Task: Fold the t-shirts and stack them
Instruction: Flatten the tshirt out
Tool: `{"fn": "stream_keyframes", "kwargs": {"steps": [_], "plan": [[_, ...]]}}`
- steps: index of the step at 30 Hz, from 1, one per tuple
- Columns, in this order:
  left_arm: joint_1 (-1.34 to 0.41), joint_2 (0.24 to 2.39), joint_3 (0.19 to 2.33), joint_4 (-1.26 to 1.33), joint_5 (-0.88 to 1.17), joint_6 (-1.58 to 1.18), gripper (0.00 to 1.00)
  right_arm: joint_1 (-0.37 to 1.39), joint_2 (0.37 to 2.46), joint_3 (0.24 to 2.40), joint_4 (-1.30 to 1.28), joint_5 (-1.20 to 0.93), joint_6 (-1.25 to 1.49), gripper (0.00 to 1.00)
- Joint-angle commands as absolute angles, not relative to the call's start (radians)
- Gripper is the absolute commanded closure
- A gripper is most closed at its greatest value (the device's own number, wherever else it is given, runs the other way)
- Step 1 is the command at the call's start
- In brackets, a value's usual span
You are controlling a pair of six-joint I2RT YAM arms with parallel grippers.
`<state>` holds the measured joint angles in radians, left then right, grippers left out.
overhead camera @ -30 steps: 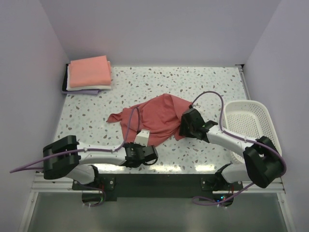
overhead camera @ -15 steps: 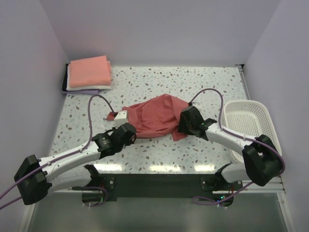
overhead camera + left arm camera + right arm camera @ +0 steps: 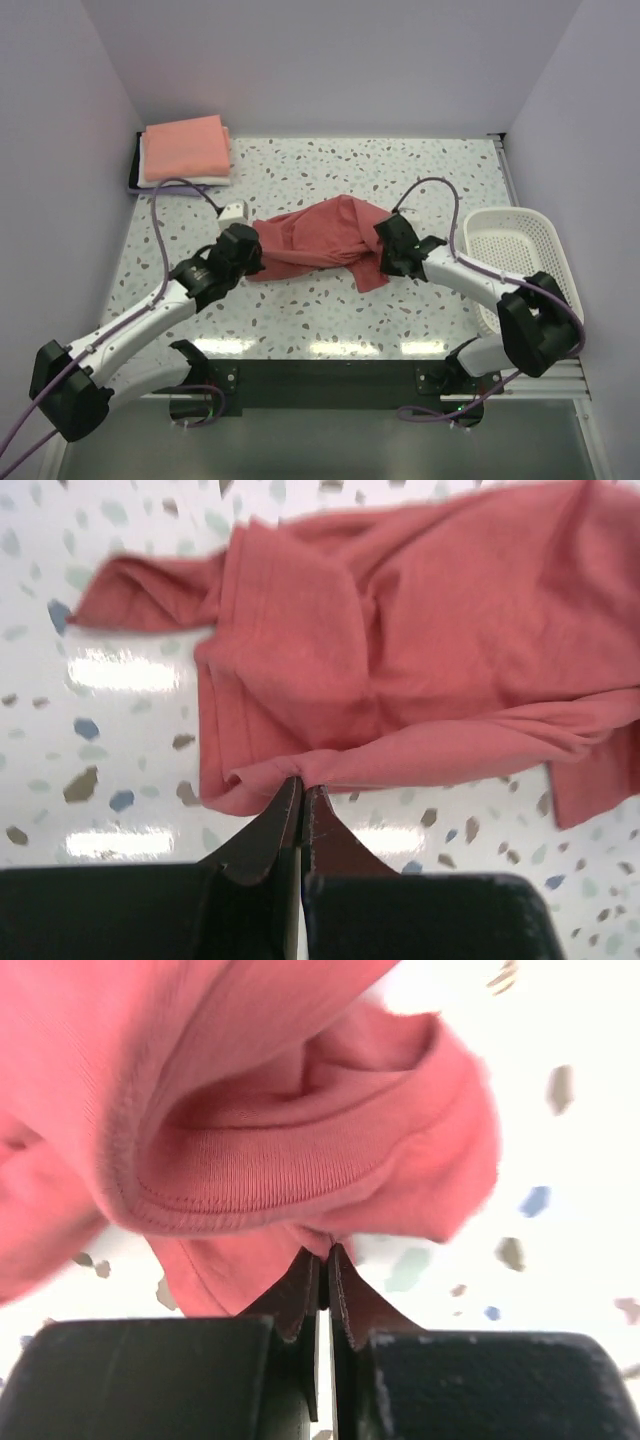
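Note:
A crumpled dusty-red t-shirt (image 3: 320, 240) lies mid-table, stretched between both arms. My left gripper (image 3: 250, 250) is shut on its left edge; the wrist view shows a fold of the red t-shirt (image 3: 400, 670) pinched at the gripper (image 3: 301, 780) tips. At the shirt's right side my right gripper (image 3: 385, 250) is shut on the cloth; the right wrist view shows the t-shirt (image 3: 260, 1140) bunched above the gripper (image 3: 325, 1252), a ribbed hem hanging over it. A stack of folded t-shirts (image 3: 185, 148), salmon-pink on top of white, sits at the back left corner.
A white plastic lattice basket (image 3: 520, 255) stands at the right edge of the speckled table (image 3: 330, 310), close to the right arm. Purple cables loop above both wrists. Walls close in on the left, back and right.
The left gripper has carried its edge of the red t-shirt from the near side up and to the left, spreading the cloth. The right gripper has shut on the shirt's right side.

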<state>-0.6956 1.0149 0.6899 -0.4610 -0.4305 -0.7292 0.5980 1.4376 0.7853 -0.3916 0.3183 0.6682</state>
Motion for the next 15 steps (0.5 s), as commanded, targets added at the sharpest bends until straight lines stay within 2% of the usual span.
{"fn": "stream_keyframes", "kwargs": {"steps": [1, 7, 15], "plan": [[-0.55, 0.942, 0.847, -0.439, -0.408, -0.599, 1.0, 0.543, 1.315, 0.911, -0.531, 0.462, 0.624, 1.0], [-0.318, 0.876, 1.02, -0.462, -0.334, -0.543, 1.0, 0.393, 1.115, 0.997, -0.629, 0.434, 0.566, 1.0], [-0.213, 0.913, 1.147, -0.433, -0.296, -0.537, 1.0, 0.321, 1.072, 1.149, -0.678, 0.446, 0.528, 1.0]]}}
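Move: Between the two hands and farther out lies the crumpled red t-shirt: its middle is about 11 cm ahead and 14 cm to the right of the left hand, some 8 cm below, and about 8 cm ahead and 13 cm to the left of the right hand, slightly lower. The folded stack stands roughly 34 cm ahead and 21 cm left of the left hand, the white basket about 30 cm to the right of the right hand, level with it. Lifting together, both arms carry the pinched near edge of the red t-shirt up about 20 cm while drawing apart, the left hand some 10 cm left towards the folded stack's side, the right as far right towards the basket, the left also edging forward. Fast at first, they ease off near the end; both wrists tilt the fingers up some 25 degrees and swing outwards, grips staying shut. ##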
